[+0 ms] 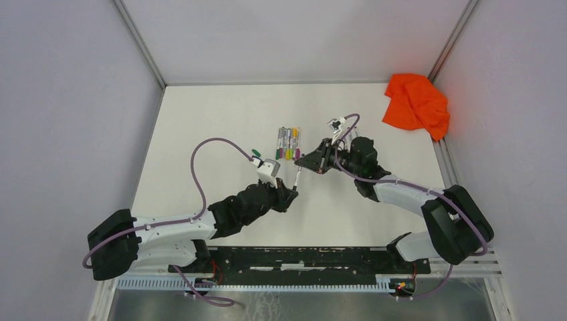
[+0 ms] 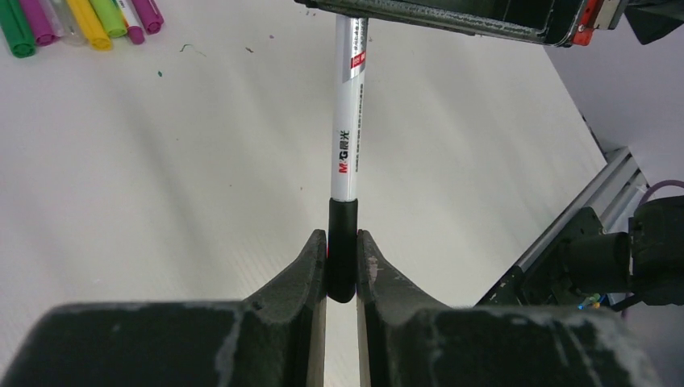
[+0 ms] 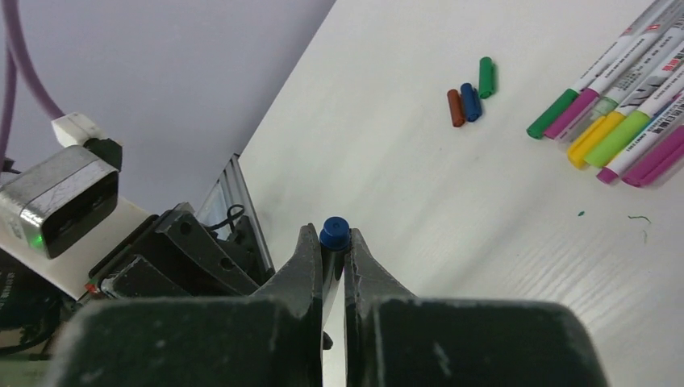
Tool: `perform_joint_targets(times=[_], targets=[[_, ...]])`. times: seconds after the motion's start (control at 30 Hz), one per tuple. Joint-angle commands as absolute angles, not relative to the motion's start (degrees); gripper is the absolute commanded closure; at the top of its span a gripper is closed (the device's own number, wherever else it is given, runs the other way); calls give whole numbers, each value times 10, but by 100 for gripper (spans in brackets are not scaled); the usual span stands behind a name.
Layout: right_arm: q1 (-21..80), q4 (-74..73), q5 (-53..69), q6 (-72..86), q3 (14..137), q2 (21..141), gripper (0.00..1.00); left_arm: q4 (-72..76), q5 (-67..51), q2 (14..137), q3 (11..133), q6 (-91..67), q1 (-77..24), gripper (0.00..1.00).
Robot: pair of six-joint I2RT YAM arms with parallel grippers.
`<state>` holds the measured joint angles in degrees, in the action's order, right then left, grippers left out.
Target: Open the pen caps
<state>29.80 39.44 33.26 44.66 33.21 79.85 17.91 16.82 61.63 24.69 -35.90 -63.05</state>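
One pen (image 2: 348,121) with a white barrel hangs in the air between both grippers. My left gripper (image 2: 342,243) (image 1: 293,190) is shut on its black end, which looks like a cap (image 2: 342,242). My right gripper (image 3: 327,242) (image 1: 305,161) is shut on the barrel just below the blue end plug (image 3: 334,232). Three loose pen caps, brown (image 3: 456,108), blue (image 3: 469,102) and green (image 3: 485,77), lie together on the table. Several more capped pens (image 1: 288,142) (image 3: 621,121) (image 2: 81,20) lie in a row at the table's middle.
A crumpled orange cloth (image 1: 416,103) sits in the back right corner. Grey walls close in the white table (image 1: 214,114) on three sides. A metal rail (image 1: 301,257) runs along the near edge.
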Motion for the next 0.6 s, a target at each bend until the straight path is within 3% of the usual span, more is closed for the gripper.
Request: perform_joint_targets(times=[0.0,0.37,0.57], targets=[[275,354,190,332,367,794,100,120,209,634,272,-357,-650,98],[284,281,124,294,422,816,100,62,305,716,331,-360,-700,98],[284,172,72,226,501,857,100,-66,429,711,363,-457,-700,98]])
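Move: The pen hangs between the two hands: its middle lies about 5 cm ahead of the left hand, 1 cm right and 2 cm up. From the right hand, pinching the tail end, the dark cap in the left fingers is some 10 cm back, 3 cm left and 5 cm lower. The row of pens lies about 14 cm ahead of the right hand and 4 cm left, the loose caps roughly 8 cm ahead and 18 cm left, both some 17 cm below it. Forward and somewhat to the right, the right hand carries the pen about 9 cm away from the left hand, turning some 20 degrees clockwise with its fingertips dipping. The left hand keeps its pinch on the dark cap and draws it down nearly 5 cm, fingertips tipping about 15 degrees lower. Both grips stay shut. ##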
